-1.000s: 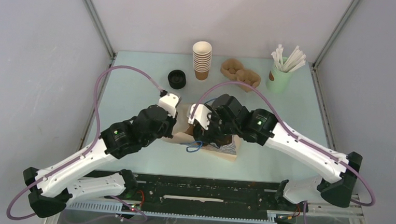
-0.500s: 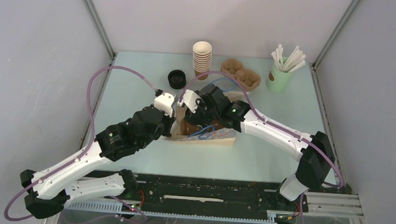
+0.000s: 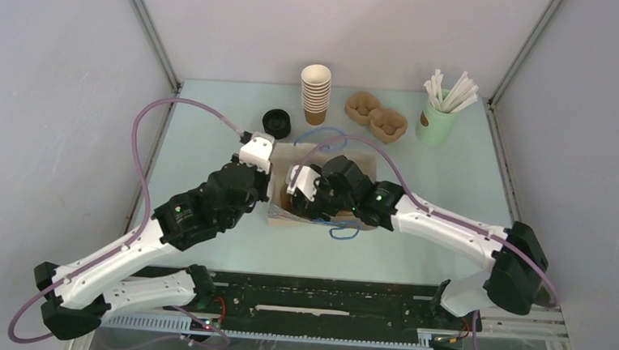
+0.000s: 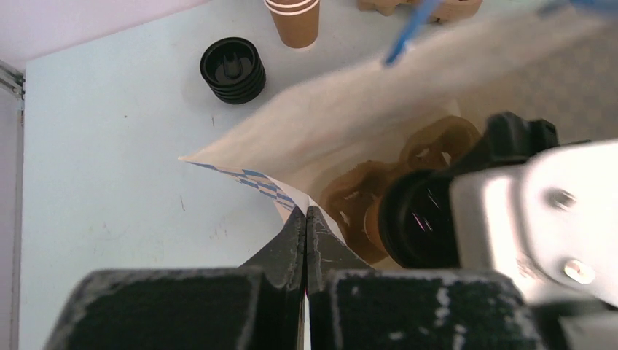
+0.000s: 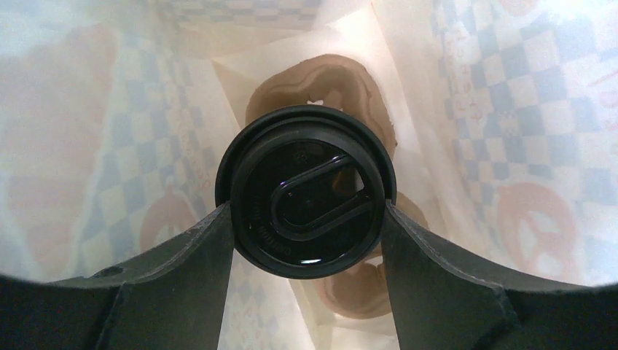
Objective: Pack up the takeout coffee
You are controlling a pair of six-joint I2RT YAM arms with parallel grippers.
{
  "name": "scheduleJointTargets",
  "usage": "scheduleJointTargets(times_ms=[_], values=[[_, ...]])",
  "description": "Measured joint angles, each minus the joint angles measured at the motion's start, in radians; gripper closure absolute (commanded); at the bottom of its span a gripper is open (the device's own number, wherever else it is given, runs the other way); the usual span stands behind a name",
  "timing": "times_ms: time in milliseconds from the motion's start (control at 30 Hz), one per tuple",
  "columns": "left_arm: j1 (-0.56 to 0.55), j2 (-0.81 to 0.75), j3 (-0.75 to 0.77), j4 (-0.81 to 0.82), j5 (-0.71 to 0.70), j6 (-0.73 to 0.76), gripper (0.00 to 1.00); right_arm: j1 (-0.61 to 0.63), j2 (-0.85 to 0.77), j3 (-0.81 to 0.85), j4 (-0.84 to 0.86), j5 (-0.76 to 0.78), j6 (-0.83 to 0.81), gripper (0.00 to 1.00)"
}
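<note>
In the right wrist view, the takeout coffee shows only as its black lid (image 5: pixel 306 193); the brown cup body is hidden beneath it. My right gripper (image 5: pixel 306 219) is shut on it, fingers (image 5: pixel 208 244) pressed against both sides of the lid. It hangs inside the checkered paper bag (image 5: pixel 510 109), above a brown pulp tray (image 5: pixel 321 80) on the bag's floor. My left gripper (image 4: pixel 306 226) is shut on the bag's rim (image 4: pixel 291 198) and holds the mouth apart. From above, the right gripper (image 3: pixel 301 192) reaches into the bag (image 3: pixel 320 218) beside the left gripper (image 3: pixel 266 190).
At the back of the table stand a stack of brown paper cups (image 3: pixel 315 94), a stack of black lids (image 3: pixel 277 123), another pulp tray (image 3: pixel 375 114) and a pale green cup with white straws (image 3: pixel 438 118). The bag's blue handles (image 3: pixel 342 230) hang loose near the right arm.
The right arm has sunk with the cup into the bag's mouth. The left gripper kept its hold on the rim and shifted slightly back.
</note>
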Motion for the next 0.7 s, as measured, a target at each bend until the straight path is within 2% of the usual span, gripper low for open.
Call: scheduleJointTargets(times_ms=[133,333,433,500,567,700], values=[[-0.005,0.002,-0.016,0.028,-0.004,0.009,1.00,0.029,-0.080,-0.074,0.030,-0.013,0.004,0.67],[-0.034,-0.013,-0.060,-0.007,0.004,-0.023,0.98,0.089,-0.087,-0.099,0.056,0.032,0.004,0.67],[-0.035,-0.013,-0.050,-0.052,0.038,-0.063,0.89,0.106,-0.086,-0.100,0.076,0.075,0.006,0.66],[-0.035,0.000,-0.016,-0.124,0.064,-0.093,0.75,0.115,-0.085,-0.100,0.091,0.090,0.021,0.66],[-0.026,0.031,0.055,-0.220,0.082,-0.137,0.68,0.122,-0.085,-0.100,0.103,0.096,0.035,0.66],[0.071,0.080,0.200,-0.355,0.160,-0.219,0.53,0.127,-0.085,-0.100,0.113,0.101,0.057,0.66]])
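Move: Shut, the left fingertips are at the bag's left rim; the black lids stand about 24 cm ahead of that hand and 1 cm left, some 20 cm lower. Inside the bag, the right hand holds the lidded coffee cup; the carrier's left well lies about 5 cm to its left, 1 cm ahead and 11 cm below. The left rim is roughly 11 cm to the right hand's left, level fore and aft, 10 cm higher. Drawing the coffee cup back about 3.5 cm and then slightly left and up inside the bag, the right hand keeps its grip. The left hand sinks some 3 cm and draws back at the bag's left rim, then rises most of the way again, its fingers tipping down about 15 degrees and opening to about a third, letting the rim go. ##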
